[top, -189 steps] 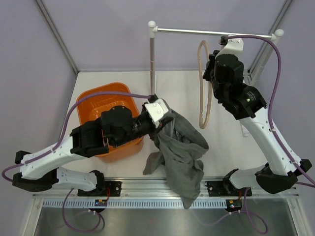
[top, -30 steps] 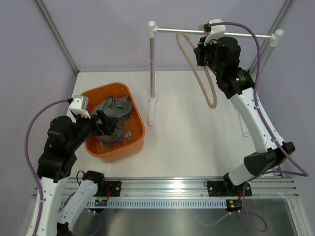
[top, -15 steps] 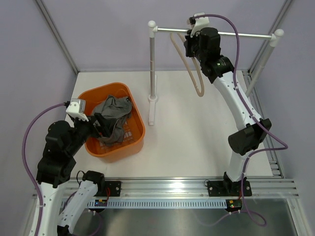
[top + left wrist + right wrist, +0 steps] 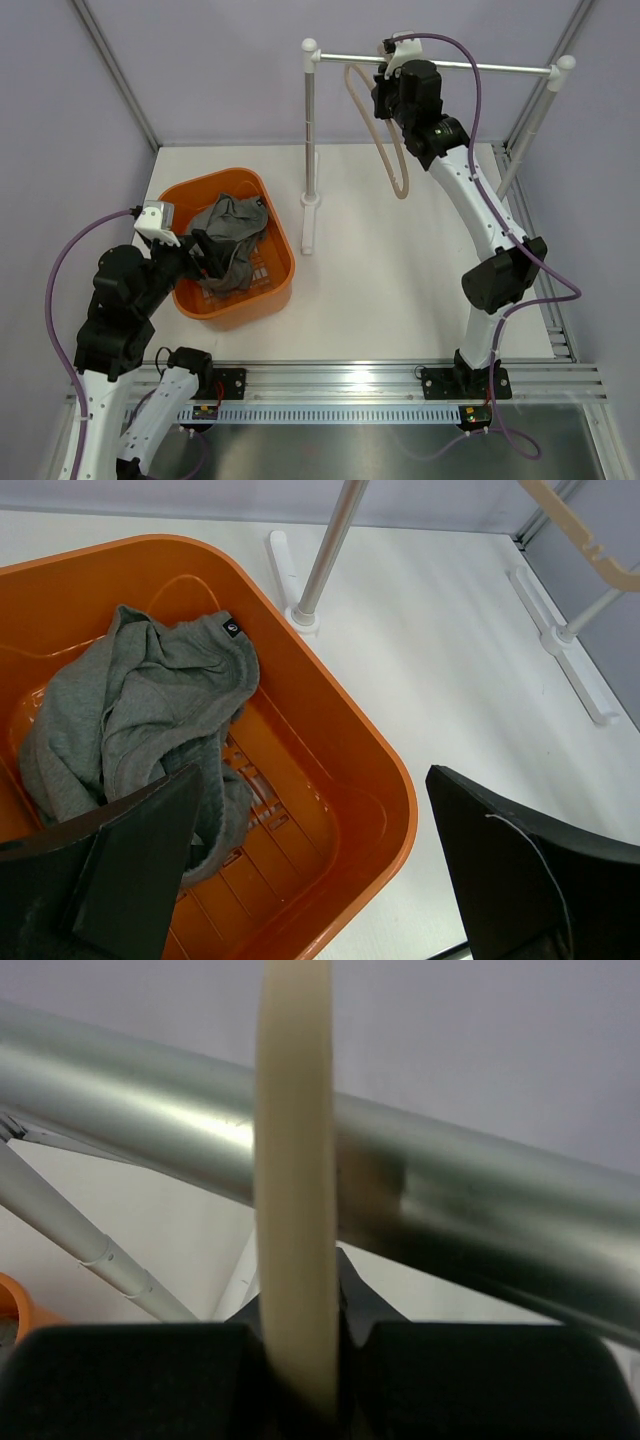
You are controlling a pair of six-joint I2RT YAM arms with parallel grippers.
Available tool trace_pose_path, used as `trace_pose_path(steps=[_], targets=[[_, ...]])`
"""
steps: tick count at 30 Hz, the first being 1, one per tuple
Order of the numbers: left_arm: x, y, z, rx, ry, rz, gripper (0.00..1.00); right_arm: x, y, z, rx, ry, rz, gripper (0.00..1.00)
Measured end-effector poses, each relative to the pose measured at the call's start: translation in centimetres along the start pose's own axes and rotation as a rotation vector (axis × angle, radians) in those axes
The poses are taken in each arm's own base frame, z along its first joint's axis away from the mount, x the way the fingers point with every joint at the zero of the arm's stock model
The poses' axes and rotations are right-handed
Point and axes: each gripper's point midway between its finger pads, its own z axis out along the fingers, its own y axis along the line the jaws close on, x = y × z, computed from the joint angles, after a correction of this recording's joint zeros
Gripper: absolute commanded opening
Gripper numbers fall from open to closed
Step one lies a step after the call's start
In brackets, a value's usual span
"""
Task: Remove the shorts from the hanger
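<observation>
The dark grey shorts (image 4: 232,240) lie crumpled inside the orange basket (image 4: 285,268) at the left of the table; in the left wrist view the shorts (image 4: 130,715) fill the basket's (image 4: 385,780) far side. My left gripper (image 4: 200,252) hovers open over the basket's near-left rim, and nothing sits between its fingers (image 4: 312,780). The beige hanger (image 4: 393,160) hangs bare under the silver rail (image 4: 500,69). My right gripper (image 4: 388,85) is up at the rail, shut on the hanger's top. In the right wrist view the hanger (image 4: 295,1160) rises out of the closed gripper (image 4: 297,1360) and crosses the rail (image 4: 480,1210).
The rail stands on a left post (image 4: 309,140) with a foot (image 4: 310,232) just right of the basket, and a slanted right post (image 4: 530,120) at the back right. Purple walls close the back and sides.
My right gripper has carried the bare hanger leftwards along the rail, and its lower loop has swung left. The left arm has drawn back slightly from the basket, now open.
</observation>
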Motion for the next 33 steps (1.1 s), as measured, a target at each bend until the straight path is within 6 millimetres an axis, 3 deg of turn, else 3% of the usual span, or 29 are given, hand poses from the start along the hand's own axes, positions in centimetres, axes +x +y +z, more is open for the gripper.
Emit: trace_pose_path(steps=[7, 12, 13, 22, 29, 33], targets=[[0.0, 0.0, 0.0, -0.001, 0.001, -0.001, 0.99, 0.2, 0.0, -0.7, 0.001, -0.003, 0.039, 0.08], [0.0, 0.0, 0.0, -0.001, 0.002, -0.001, 0.99, 0.3, 0.0, -1.2, 0.001, -0.002, 0.057, 0.29], [0.0, 0.0, 0.0, -0.001, 0.002, -0.001, 0.99, 0.4, 0.0, -1.4, 0.002, 0.000, 0.061, 0.38], [0.0, 0.0, 0.0, -0.001, 0.002, -0.001, 0.99, -0.3, -0.1, -2.9, 0.002, -0.012, 0.079, 0.48], [0.2, 0.1, 0.3, -0.004, 0.013, -0.003, 0.99, -2.3, -0.6, -6.3, 0.007, -0.051, 0.108, 0.52], [0.4, 0.2, 0.7, -0.008, 0.026, -0.006, 0.99, -2.8, -1.5, -9.9, 0.035, -0.072, 0.137, 0.55]])
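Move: My right fingers are shut on the hanger's neck, its hook already at the bar. That spot on the bar is about 4 cm above my right hand and 1 cm ahead. The top of the left post is some 12 cm to the hand's left, 2 cm ahead and 4 cm higher; the right post's top is roughly 26 cm to its right, level ahead and 4 cm higher. From my left hand, the hook's spot is about 34 cm ahead, 32 cm right and 12 cm up. I let the hanger go with my right hand: I ease back from the bar a centimetre or so, open my fingers about halfway to free the neck, and then draw away faster. By the end I am some 9 cm back, with about 4 cm of rise and as much to the right, and my wrist has rolled slightly, left side up. ##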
